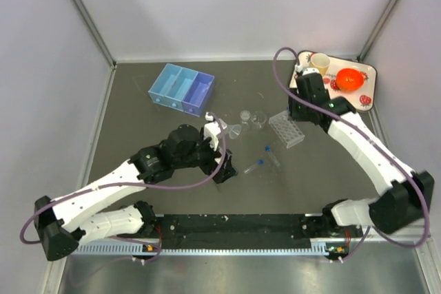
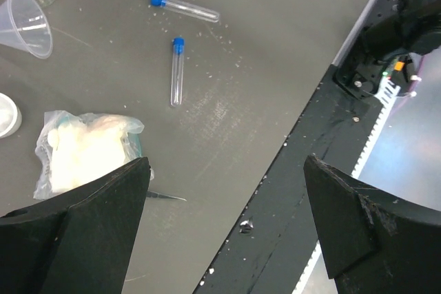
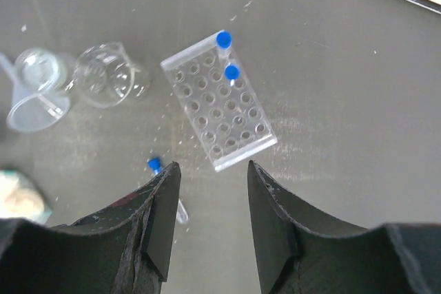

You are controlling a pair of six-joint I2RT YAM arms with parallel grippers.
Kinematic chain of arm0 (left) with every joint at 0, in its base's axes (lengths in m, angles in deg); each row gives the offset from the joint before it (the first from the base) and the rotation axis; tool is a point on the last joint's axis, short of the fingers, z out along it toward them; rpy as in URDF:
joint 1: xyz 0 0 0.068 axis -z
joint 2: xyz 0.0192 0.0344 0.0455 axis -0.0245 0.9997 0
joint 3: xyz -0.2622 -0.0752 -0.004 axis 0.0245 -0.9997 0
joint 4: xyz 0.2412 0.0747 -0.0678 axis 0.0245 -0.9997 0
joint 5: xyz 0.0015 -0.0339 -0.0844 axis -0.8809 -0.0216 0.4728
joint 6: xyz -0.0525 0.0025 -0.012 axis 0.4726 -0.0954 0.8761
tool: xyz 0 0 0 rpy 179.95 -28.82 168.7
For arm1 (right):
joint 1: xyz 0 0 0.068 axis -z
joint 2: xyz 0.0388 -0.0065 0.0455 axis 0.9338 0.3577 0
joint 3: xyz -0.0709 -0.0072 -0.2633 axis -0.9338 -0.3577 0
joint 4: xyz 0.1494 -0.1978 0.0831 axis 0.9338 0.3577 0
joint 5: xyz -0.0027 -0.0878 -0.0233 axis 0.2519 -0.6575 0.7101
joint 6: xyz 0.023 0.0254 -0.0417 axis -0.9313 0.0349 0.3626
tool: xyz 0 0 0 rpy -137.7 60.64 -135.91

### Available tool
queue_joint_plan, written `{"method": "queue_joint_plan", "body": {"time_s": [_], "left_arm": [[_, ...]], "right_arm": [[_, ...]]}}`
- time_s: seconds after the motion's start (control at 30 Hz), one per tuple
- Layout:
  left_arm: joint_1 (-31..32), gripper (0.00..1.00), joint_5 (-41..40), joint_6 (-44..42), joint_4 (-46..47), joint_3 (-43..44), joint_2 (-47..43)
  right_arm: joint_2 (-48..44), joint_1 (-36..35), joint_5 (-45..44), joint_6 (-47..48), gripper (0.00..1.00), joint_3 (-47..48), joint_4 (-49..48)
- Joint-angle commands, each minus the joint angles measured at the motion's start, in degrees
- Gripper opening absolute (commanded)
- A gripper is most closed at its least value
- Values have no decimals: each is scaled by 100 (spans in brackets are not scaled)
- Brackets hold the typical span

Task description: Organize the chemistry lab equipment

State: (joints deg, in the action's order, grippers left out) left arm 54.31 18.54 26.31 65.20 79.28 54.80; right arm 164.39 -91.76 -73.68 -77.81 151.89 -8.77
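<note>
The clear tube rack [image 3: 219, 111] lies flat below my right gripper [image 3: 210, 164], which is open and empty above it. Two blue-capped tubes [image 3: 232, 72] stand in the rack's far end. A third tube [image 3: 155, 165] lies half hidden behind the left finger. Two small beakers [image 3: 107, 74] and the funnel [image 3: 31, 108] sit left of the rack. My left gripper [image 2: 227, 161] hangs wide open over the middle of the table, holding nothing. Two loose tubes [image 2: 177, 71] lie ahead of it, and the bag of white material [image 2: 86, 149] is beside its left finger. The blue three-compartment tray [image 1: 182, 89] sits at the back left.
A white strawberry-patterned tray [image 1: 368, 74] at the back right carries a yellow mug [image 1: 319, 62] and an orange bowl [image 1: 349, 79]. A black rail [image 1: 234, 225] runs along the near edge. Grey walls enclose the table on three sides.
</note>
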Motion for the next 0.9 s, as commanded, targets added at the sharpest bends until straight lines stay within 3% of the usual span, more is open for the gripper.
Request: {"method": "queue_joint_plan", "body": {"time_s": [0.0,0.1,0.3,0.43,0.67,0.87], "left_arm": [[0,97,-212,60,371,42,600],[62,88,-317,60,546,95,1162],[88,86,-291,51,811,463,2410],[141,78,-361,-28,968,903,3358],[211,66,-599,-248,811,1562,4441],[273,65,-862,-257,793,1800,5039]], "right_arm": [[-969,-399,-194,-165,45,-356,196],[-1567,-610,-53,-236,45,-602,319],[-2360,-909,395,-324,46,-875,600],[-2782,-945,615,-324,47,-936,785],[-3029,-954,659,-184,47,-919,1014],[-3029,-953,633,-131,47,-858,1040]]}}
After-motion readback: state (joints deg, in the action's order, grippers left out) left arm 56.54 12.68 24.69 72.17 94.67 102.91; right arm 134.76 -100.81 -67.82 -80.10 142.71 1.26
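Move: The nearer loose test tube lies about 8 cm ahead of the left hand, 10 cm to its right and 21 cm below. From the left hand, the other tube is some 11 cm ahead and 17 cm right, and the cotton bag about 9 cm ahead and 2 cm left. From the right hand, the nearer tube lies roughly 13 cm back, 12 cm left and 19 cm below; the tube rack sits almost straight beneath, some 16 cm down. Left hand sinks about 17 cm, rightward and forward, towards the nearer tube, fingers narrowing; right hand backs off. ##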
